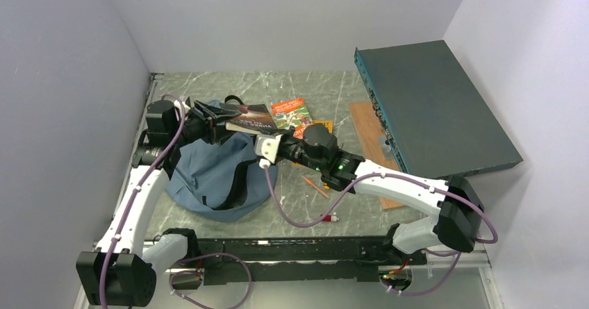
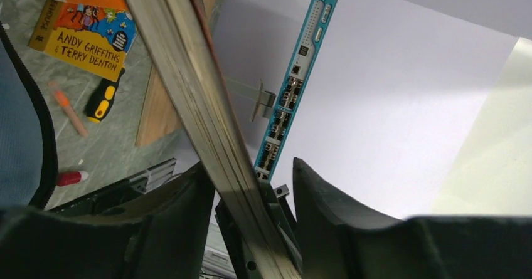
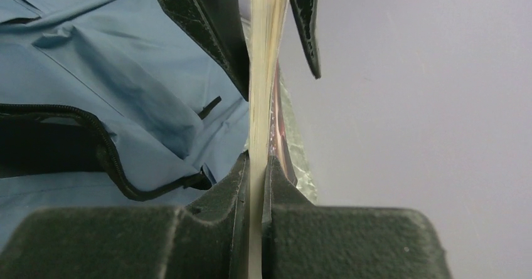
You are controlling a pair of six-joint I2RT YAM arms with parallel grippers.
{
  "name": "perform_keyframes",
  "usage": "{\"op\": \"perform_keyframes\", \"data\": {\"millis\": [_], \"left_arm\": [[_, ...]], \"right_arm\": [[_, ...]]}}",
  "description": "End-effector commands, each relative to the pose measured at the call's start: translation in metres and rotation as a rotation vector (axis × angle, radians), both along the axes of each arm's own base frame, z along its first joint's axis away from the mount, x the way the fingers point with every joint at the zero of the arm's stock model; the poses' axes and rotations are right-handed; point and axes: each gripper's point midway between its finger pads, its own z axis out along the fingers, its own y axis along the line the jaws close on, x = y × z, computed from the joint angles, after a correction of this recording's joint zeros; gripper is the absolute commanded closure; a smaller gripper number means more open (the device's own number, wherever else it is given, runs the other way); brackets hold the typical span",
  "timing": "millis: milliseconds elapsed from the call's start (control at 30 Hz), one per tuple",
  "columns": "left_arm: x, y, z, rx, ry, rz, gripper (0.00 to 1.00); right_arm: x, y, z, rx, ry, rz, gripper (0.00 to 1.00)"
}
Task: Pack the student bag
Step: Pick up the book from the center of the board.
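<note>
The student bag (image 1: 215, 173), dusty-blue with a black zipper, lies open on the table between the arms; it also fills the left of the right wrist view (image 3: 125, 72). A dark-covered book (image 1: 251, 118) hangs just above its far edge. My right gripper (image 1: 267, 146) is shut on the book's near end, the pages (image 3: 263, 72) pinched between both pads. My left gripper (image 1: 212, 118) straddles the book's other end (image 2: 188, 84). Its left finger (image 2: 182, 210) touches the cover, and its right finger (image 2: 326, 204) stands off with a gap.
A colourful children's book (image 1: 292, 111) lies behind the held one. An orange pen (image 1: 316, 186), a red-capped marker (image 1: 333, 218) and a yellow-black screwdriver (image 2: 103, 100) lie on the table. A dark teal flat box (image 1: 434, 107) leans at right over a wooden board (image 1: 368, 125).
</note>
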Motion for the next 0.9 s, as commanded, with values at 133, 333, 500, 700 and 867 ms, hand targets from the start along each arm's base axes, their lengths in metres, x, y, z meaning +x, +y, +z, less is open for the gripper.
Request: {"op": "perform_keyframes", "data": {"millis": [133,333,500,700,867], "left_arm": [[0.016,0.004,0.020,0.157,-0.312,-0.018,0.91],[0.021,0.023,0.035,0.386,-0.577,0.050,1.00],[0.012,0.034,0.081,0.567,-0.852,0.095,1.00],[-0.023,0.010,0.164,0.362,-1.232,0.044,1.00],[-0.055,0.009,0.206,0.164,-1.369,0.064,1.00]], "right_arm": [[0.002,-0.004,0.046,0.129,-0.127,-0.104,0.75],[0.008,-0.011,0.017,0.228,0.095,-0.192,0.33],[-0.002,-0.015,0.003,0.378,0.435,-0.234,0.16],[-0.044,0.020,0.076,0.644,0.880,0.008,0.00],[-0.040,0.001,0.124,0.975,1.052,0.070,0.00]]}}
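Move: The black book, held by its near edge in the right fingers, reaches in between the left hand's half-open ones. Its middle lies about 8 cm right, 5 cm ahead and 5 cm below the left hand, and some 9 cm left, 6 cm ahead and 4 cm below the right. From the left hand, the blue bag is roughly 5 cm ahead, 5 cm left and 25 cm below; the orange book is 25 cm ahead, 20 cm right, near 29 cm down. Closing in place first, the left fingers pinch the black book at its near left end, then carry it some 11 cm up above the bag, rolling about 55 degrees clockwise seen along the fingers. The right hand opens wide almost on the spot, lets go, then draws back about 3 cm and rises 4, with a similar roll. ##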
